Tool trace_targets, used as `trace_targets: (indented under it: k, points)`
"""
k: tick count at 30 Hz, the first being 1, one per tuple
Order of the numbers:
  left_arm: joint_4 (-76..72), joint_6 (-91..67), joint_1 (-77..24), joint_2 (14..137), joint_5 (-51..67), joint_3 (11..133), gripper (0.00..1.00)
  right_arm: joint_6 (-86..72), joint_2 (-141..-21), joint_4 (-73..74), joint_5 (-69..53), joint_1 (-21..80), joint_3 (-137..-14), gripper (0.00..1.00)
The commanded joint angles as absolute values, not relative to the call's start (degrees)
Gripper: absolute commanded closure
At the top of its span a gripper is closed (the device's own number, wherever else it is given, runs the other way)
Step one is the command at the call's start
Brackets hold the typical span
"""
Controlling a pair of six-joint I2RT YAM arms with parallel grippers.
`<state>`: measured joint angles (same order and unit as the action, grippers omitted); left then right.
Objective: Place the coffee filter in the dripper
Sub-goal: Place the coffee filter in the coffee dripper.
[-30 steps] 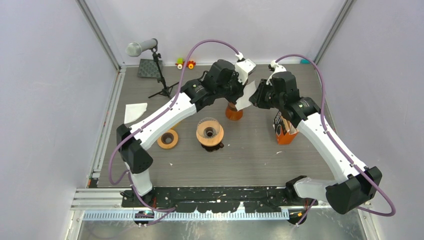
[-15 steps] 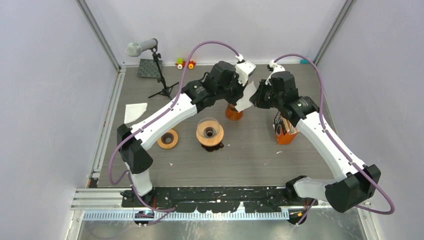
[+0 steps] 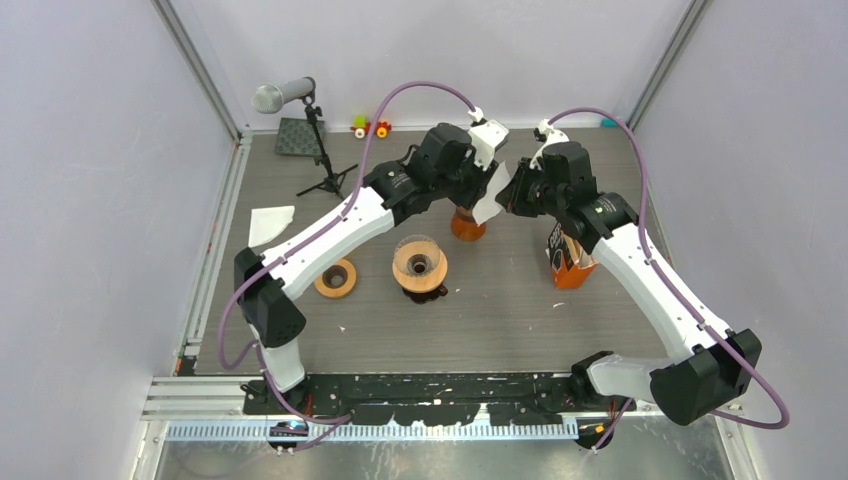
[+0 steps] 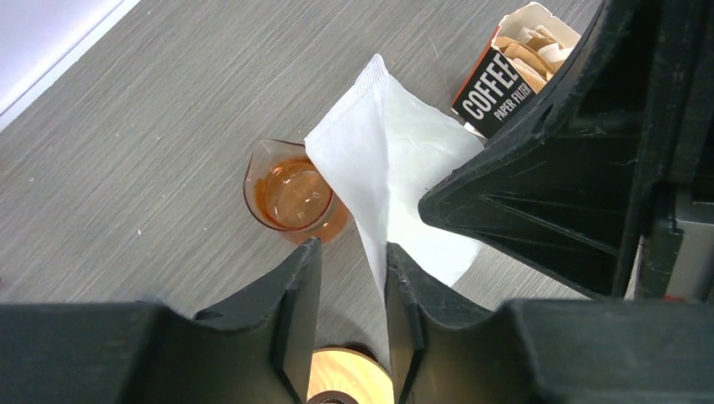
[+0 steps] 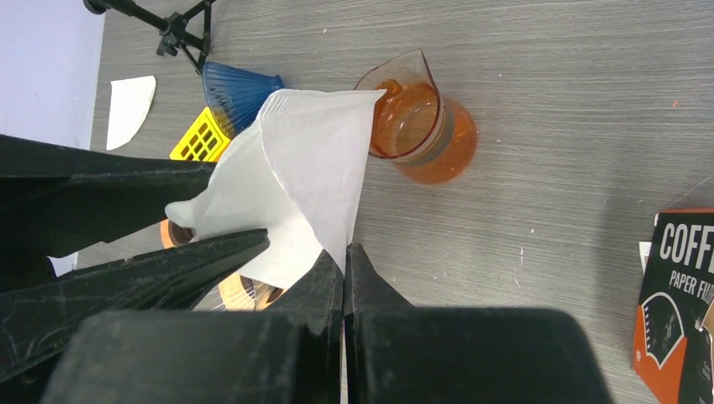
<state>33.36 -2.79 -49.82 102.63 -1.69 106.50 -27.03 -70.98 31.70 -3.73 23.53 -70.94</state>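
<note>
A white paper coffee filter (image 3: 489,205) hangs in the air between my two grippers, above the orange glass server (image 3: 466,224). My right gripper (image 5: 343,251) is shut on the filter's (image 5: 311,160) lower corner. My left gripper (image 4: 354,246) is open, and the filter's (image 4: 396,160) edge lies against the inner face of its right finger (image 4: 404,278) with a gap on the other side. The dripper (image 3: 420,262), clear glass with a wooden collar, stands on the table in front of the server and nearer my bases; nothing is in it.
A coffee filter box (image 3: 567,262) stands at the right under my right arm. A wooden ring (image 3: 336,277) lies left of the dripper. A loose filter (image 3: 270,222) and a microphone stand (image 3: 312,135) are at the left. A blue cone (image 5: 240,88) sits beside a yellow piece (image 5: 200,136).
My left jaws have opened off the filter while my right jaws closed on it. Both arms have barely moved.
</note>
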Motion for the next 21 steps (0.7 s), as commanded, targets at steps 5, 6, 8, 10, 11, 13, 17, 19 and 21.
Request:
trace_targets:
  k: [5,6,8,10,11,13,17,19,21]
  points:
    - [33.1,-4.8,-50.0,102.7,-2.6,108.4,0.55,-28.4,-69.3,29.5,-4.1,23.7,-72.8,1.0]
    - [33.1,-5.1,-50.0,102.9,-2.6,108.5,0.54,-28.5,-69.3,29.5,-4.2,23.8,-72.7,1.0]
    - [33.3,-5.3,-50.0,103.1,-2.7,108.9,0.52,-28.6,-69.4,29.4,-4.3,23.7,-72.7,1.0]
    - [33.5,-5.4,-50.0,103.3,-3.0,109.3,0.51,-28.9,-69.4,29.4,-4.6,23.8,-72.5,0.99]
    - [33.6,-5.3,-50.0,103.4,-3.4,109.3,0.5,-29.0,-69.4,29.3,-4.8,23.8,-72.4,0.99]
    - [33.6,-5.0,-50.0,103.5,-4.7,109.4,0.49,-29.3,-69.2,29.2,-5.1,23.8,-72.4,0.99]
    - [33.2,-3.9,-50.0,103.5,-7.1,108.7,0.47,-30.3,-68.9,29.2,-5.8,23.7,-72.5,1.0]
    - [32.8,-3.6,-50.0,103.2,-7.8,108.3,0.46,-30.5,-68.9,29.4,-6.0,23.6,-72.4,0.99]
    - [32.8,-3.6,-50.0,103.2,-7.6,108.2,0.45,-30.7,-69.0,29.3,-6.3,23.5,-72.4,1.0]
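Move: From the left hand, the coffee filter's middle is about 3 cm to the right at roughly the same height; the right hand already holds it, its middle some 3 cm left and 1 cm ahead of that hand. The dripper lies about 7 cm back, 12 cm left and 16 cm below the left hand. The carafe stands 6 cm ahead of the left hand and 22 cm below; the filter box is 5 cm back, 22 cm right and 22 cm below. Sinking about 1 cm and then easing forward by about as much, the left hand goes on spreading its already parted fingers, from roughly a third to just over half open, with the filter's edge still beside its right-hand finger. The right hand keeps its shut pinch on the filter and stays almost in place. ##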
